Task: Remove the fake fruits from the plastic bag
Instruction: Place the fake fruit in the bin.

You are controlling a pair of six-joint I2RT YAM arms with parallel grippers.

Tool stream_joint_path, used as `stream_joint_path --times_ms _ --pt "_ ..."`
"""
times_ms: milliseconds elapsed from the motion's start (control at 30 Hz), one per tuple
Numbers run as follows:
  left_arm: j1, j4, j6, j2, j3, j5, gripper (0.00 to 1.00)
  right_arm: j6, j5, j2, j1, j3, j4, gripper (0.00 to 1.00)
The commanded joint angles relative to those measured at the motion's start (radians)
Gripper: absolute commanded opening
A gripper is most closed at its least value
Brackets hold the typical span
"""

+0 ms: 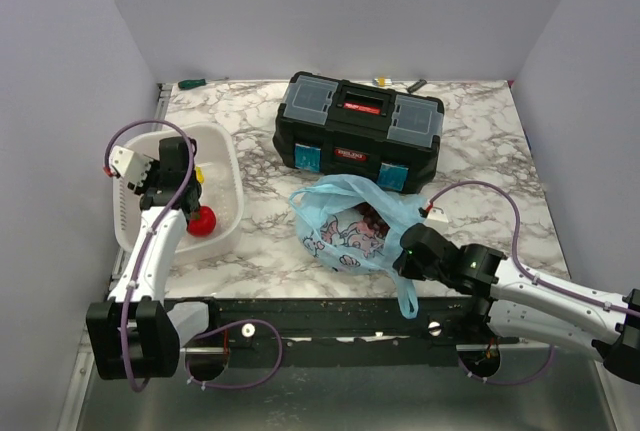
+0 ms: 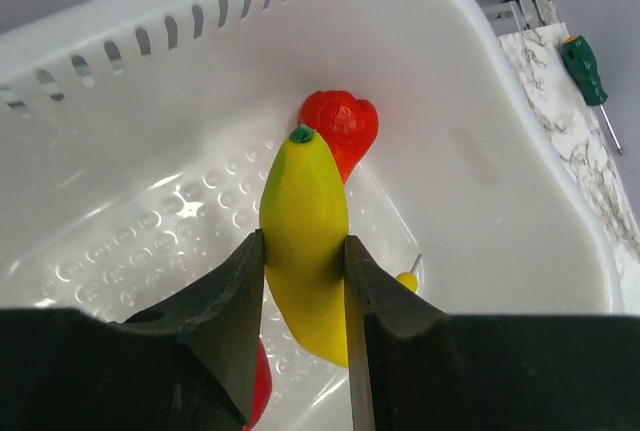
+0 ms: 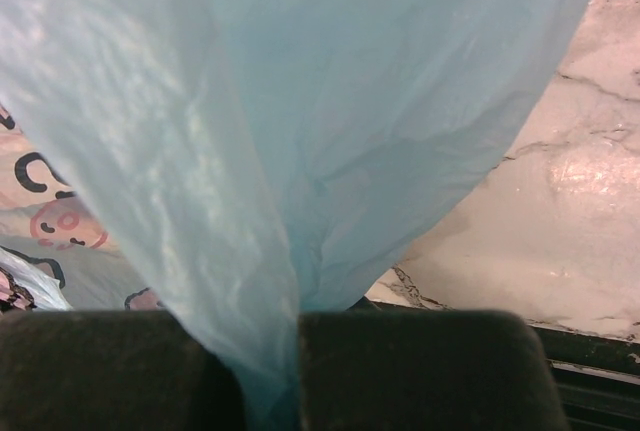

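Observation:
My left gripper is shut on a yellow banana, holding it well above the floor of the white basket. In the top view that gripper hangs over the basket at the left. A red fruit lies in the basket beyond the banana, and a second red one shows under the left finger. The light-blue plastic bag lies at the table's middle front, with dark red grapes showing inside. My right gripper is shut on the bag's near right edge, its film bunched between the jaws.
A black toolbox stands just behind the bag. A green-handled screwdriver lies at the back left, beside the basket. Small tools lie along the back wall. A small yellow piece with a stem lies in the basket.

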Motion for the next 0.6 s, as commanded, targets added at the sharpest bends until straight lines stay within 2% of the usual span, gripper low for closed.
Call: stream_joint_path --times_ms 0,133,267,367,467,567 --pt "0.104 0.044 -0.185 0.036 -0.037 0.248 0.0 0.0 0.019 0.007 0.006 0.005 -0.012 0.01" --pt "0.181 0.052 -0.395 0.05 -0.116 0.388 0.0 -0.003 0.019 0.024 0.006 0.013 -0.004 0.01" --pt "0.21 0.158 -0.524 0.046 -0.204 0.42 0.0 -0.008 0.017 0.043 0.006 0.025 -0.009 0.01" --pt "0.227 0.2 -0.543 0.09 -0.199 0.479 0.0 -0.004 0.019 0.045 0.006 0.025 -0.012 0.01" --pt "0.24 0.199 -0.554 0.145 -0.178 0.523 0.06 0.0 0.016 0.041 0.006 0.023 -0.012 0.01" --pt "0.239 0.243 -0.555 0.165 -0.188 0.532 0.08 0.005 0.013 0.036 0.006 0.024 -0.015 0.01"
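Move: The left gripper, with the banana in its fingers, is over the bin; the middle of the bin floor lies about 3 cm ahead, 4 cm to the right and some 17 cm below. On that floor the red pepper is roughly 7 cm ahead and 3 cm left, the tomato about 5 cm back and 9 cm right, both about 15 cm down. From the right gripper the bin is roughly 57 cm left, 19 cm ahead and 6 cm lower. Lower the left gripper about 10 cm almost straight down into the bin, towards the floor between the red pepper and the tomato, easing off near the bottom. As it sinks, tip the fingers some 35 degrees so they point more steeply down, and keep them closed on the banana. ##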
